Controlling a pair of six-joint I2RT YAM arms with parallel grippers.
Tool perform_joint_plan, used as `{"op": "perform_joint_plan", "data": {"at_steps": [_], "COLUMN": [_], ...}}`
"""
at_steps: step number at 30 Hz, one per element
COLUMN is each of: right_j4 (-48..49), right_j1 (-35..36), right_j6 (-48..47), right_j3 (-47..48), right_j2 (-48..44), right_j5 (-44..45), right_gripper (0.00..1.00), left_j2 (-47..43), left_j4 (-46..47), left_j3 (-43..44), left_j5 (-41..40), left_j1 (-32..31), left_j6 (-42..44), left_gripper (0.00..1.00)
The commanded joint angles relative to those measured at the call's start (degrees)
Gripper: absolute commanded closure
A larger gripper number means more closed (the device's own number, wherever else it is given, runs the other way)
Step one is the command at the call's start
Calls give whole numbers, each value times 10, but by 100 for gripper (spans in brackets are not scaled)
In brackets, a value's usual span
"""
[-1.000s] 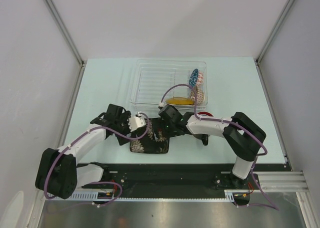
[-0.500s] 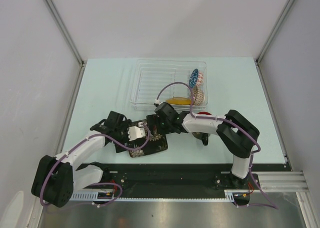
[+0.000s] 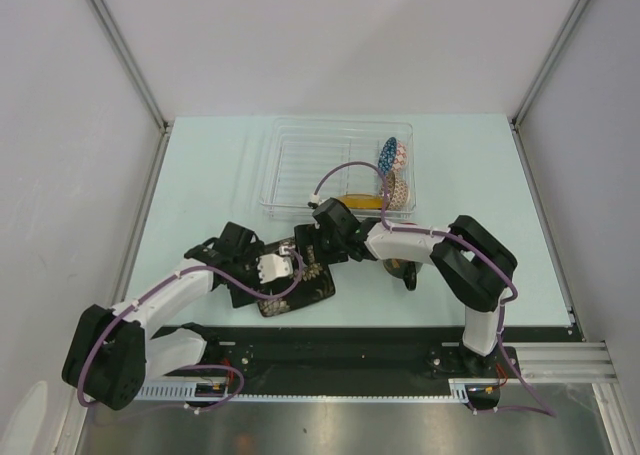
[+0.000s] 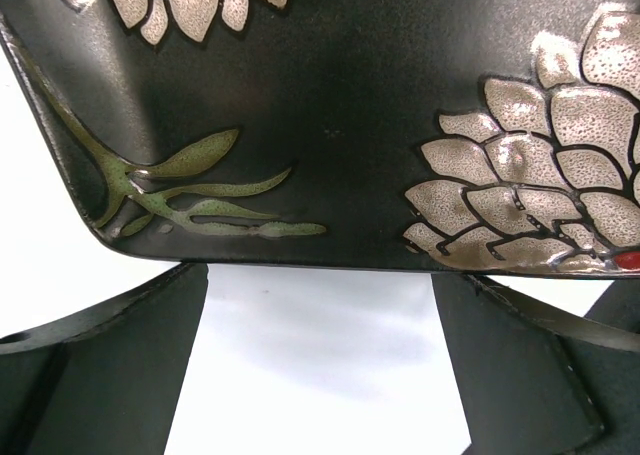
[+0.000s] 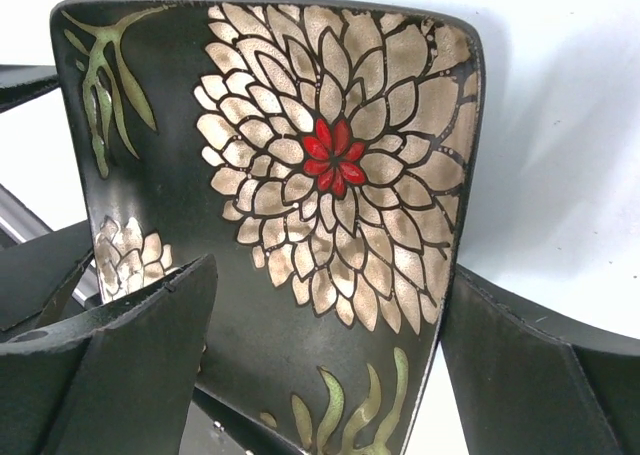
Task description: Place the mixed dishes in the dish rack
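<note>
The dark square patterned plate [image 3: 305,287] lies tipped on the table in front of the dish rack [image 3: 300,165]. My right gripper [image 3: 308,247] is open, and its fingers straddle the plate's flowered side [image 5: 330,155]. One finger sits over the plate's face and the other just outside its rim. My left gripper [image 3: 290,263] is open at the plate's near left edge [image 4: 330,125], with only table between its fingers [image 4: 120,375]. The mosaic bowl [image 3: 393,167] and the yellow plate [image 3: 362,201] stand in the rack's right end. The mug [image 3: 404,269] is mostly hidden under my right arm.
The rack's left and middle ribbed floor holds nothing. White walls close in the table on the left, right and back. The black base rail [image 3: 340,345] runs along the near edge, just in front of the plate.
The left gripper has moved in to the plate's near left edge. The right gripper has slid left over the plate. The plate has turned and tipped. The right jaws have narrowed slightly.
</note>
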Motion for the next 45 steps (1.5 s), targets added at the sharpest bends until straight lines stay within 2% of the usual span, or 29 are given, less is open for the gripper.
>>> {"op": "perform_joint_plan", "data": {"at_steps": [1, 11, 20, 22, 23, 26, 28, 33, 34, 36, 37, 38, 45], "right_j4": [72, 102, 144, 153, 158, 168, 170, 169, 169, 167, 163, 151, 40], "right_j1": [35, 29, 29, 26, 25, 22, 22, 23, 23, 24, 24, 24, 23], "right_j6": [25, 43, 77, 87, 91, 101, 104, 106, 109, 109, 105, 102, 23], "right_j3": [35, 40, 40, 41, 42, 46, 50, 60, 62, 68, 70, 72, 85], "right_j2": [-22, -65, -30, -19, -11, -1, 6, 25, 27, 33, 33, 32, -4], "right_j5": [-160, -220, -277, -289, -292, -302, -306, -319, -321, -326, -326, -322, -275], "right_gripper": [11, 15, 21, 28, 38, 55, 58, 59, 63, 74, 94, 100, 100], "left_j2": [2, 3, 11, 11, 12, 12, 10, 5, 5, 2, 3, 2, -27], "left_j4": [38, 37, 47, 49, 51, 52, 51, 52, 53, 53, 53, 53, 39], "left_j3": [3, 14, 16, 17, 18, 20, 20, 18, 17, 18, 19, 20, 45], "left_j5": [65, 70, 72, 72, 74, 77, 78, 76, 74, 73, 71, 69, 40], "left_j1": [-20, -29, -37, -38, -37, -39, -39, -39, -39, -39, -39, -39, -26], "left_j6": [-26, -38, -53, -52, -54, -58, -61, -63, -62, -63, -63, -65, -90], "left_gripper": [1, 1, 2, 2, 2, 2, 3, 3, 3, 4, 4, 4, 4]}}
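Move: The black flowered platter lies flat between my hands. Its middle is about 6 cm left of my open right hand, 3 cm nearer me and 3 cm lower. From my left hand, which is at its left rim, the middle is some 9 cm right and 1 cm ahead. From the right hand, the yellow plate in the dish rack stands about 10 cm ahead and 10 cm right, and the mug 19 cm right, 2 cm back. My right hand, one finger just outside the platter's right rim, goes up about 5 cm while shifting left and back, lifting that side. It then carries on left and back, swinging the fingers some 25 degrees towards level, and closes to pinch the rim. My left hand, still wide open, keeps its fingertips at the opposite rim and eases back about 2.5 cm. ##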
